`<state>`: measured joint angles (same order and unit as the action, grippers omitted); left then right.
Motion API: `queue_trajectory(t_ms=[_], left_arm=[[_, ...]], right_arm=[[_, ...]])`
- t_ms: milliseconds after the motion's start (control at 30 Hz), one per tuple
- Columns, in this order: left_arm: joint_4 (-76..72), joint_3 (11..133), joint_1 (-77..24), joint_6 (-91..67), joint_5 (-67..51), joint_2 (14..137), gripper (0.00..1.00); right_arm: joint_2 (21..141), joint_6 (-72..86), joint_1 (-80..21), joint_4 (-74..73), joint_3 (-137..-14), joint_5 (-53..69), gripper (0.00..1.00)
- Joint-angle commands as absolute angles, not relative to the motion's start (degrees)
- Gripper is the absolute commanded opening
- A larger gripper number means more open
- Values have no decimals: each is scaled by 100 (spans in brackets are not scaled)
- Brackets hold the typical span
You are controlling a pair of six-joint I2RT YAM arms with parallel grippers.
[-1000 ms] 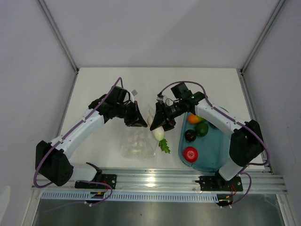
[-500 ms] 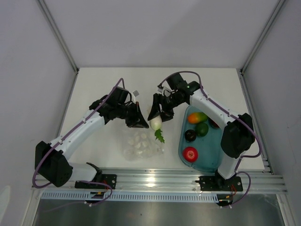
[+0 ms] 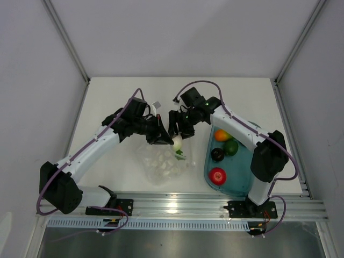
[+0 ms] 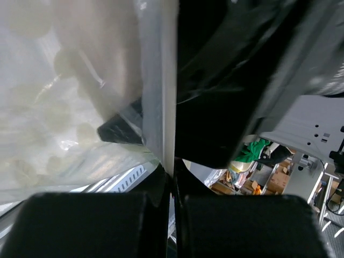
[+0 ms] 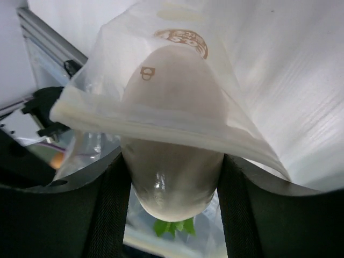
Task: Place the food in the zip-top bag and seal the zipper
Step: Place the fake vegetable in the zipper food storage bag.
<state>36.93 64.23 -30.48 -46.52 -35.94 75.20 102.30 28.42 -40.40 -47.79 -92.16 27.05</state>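
Note:
My left gripper (image 3: 160, 137) (image 4: 173, 171) is shut on the mouth edge of the clear zip-top bag (image 3: 163, 164) (image 4: 64, 107), pinching the zipper (image 4: 159, 91) and holding that edge up. The white radish (image 3: 177, 143) (image 5: 171, 177) with its green top (image 5: 173, 227) sits between the fingers (image 5: 105, 215) of my right gripper (image 3: 179, 135) (image 5: 172, 185), which is shut on it. The bag's mouth edge (image 5: 161, 124) drapes over the radish, whose far end shows through the film. More food lies in the tray: a red tomato (image 3: 217, 175), a dark purple piece (image 3: 217, 154), a green piece (image 3: 231, 147) and an orange-yellow piece (image 3: 222, 134).
The translucent teal oval tray (image 3: 243, 171) stands to the right of the bag, under my right arm. A metal rail (image 3: 177, 204) runs along the table's near edge. White walls close in the table on the left, right and back.
My right gripper has lowered the radish into the bag's mouth. The bag's mouth edge has lifted and now lies over the radish. The left gripper stayed shut.

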Motion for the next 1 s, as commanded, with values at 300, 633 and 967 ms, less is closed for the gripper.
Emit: queue_trajectory(t_ms=[300, 633, 967], left_arm=[[3208, 6240, -3094, -4939, -3982, 7190, 1], [3182, 6082, -3094, -4948, -3894, 7075, 1], [3234, 6038, -3076, -4878, -3858, 7066, 1]], right_arm=[[9651, 2400, -4315, -4579, -8833, 2039, 57], [9282, 2356, -4324, -4685, -8754, 2083, 94], [8773, 2400, -4088, -5053, -9166, 1126, 89]])
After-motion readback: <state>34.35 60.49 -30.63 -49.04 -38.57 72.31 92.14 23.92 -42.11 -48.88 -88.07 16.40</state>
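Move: The right hand holds the white vegetable by its leafy end in the bag's mouth, with the bag's pouch some 10 cm below, about 7 cm back and 5 cm to the left. The left fingertips pinching the rim are about 3 cm back and 3 cm left of the right hand, nearly level; from them the pouch is roughly 4 cm back, 2 cm left and 10 cm down. The tomato is about 16 cm to the right hand's right, 13 cm back, 15 cm below. The right hand pushes the white vegetable about 2.5 cm further down into the bag's mouth, then spreads its fingers from a little over half to nearly full width to let the vegetable go, and backs out some 5 cm up and about 3 cm to the right, the fingertips swinging slightly forward by about 10 degrees. The left hand stays shut on the bag's rim, holding the mouth up and open, and eases back about 1.5 cm. ##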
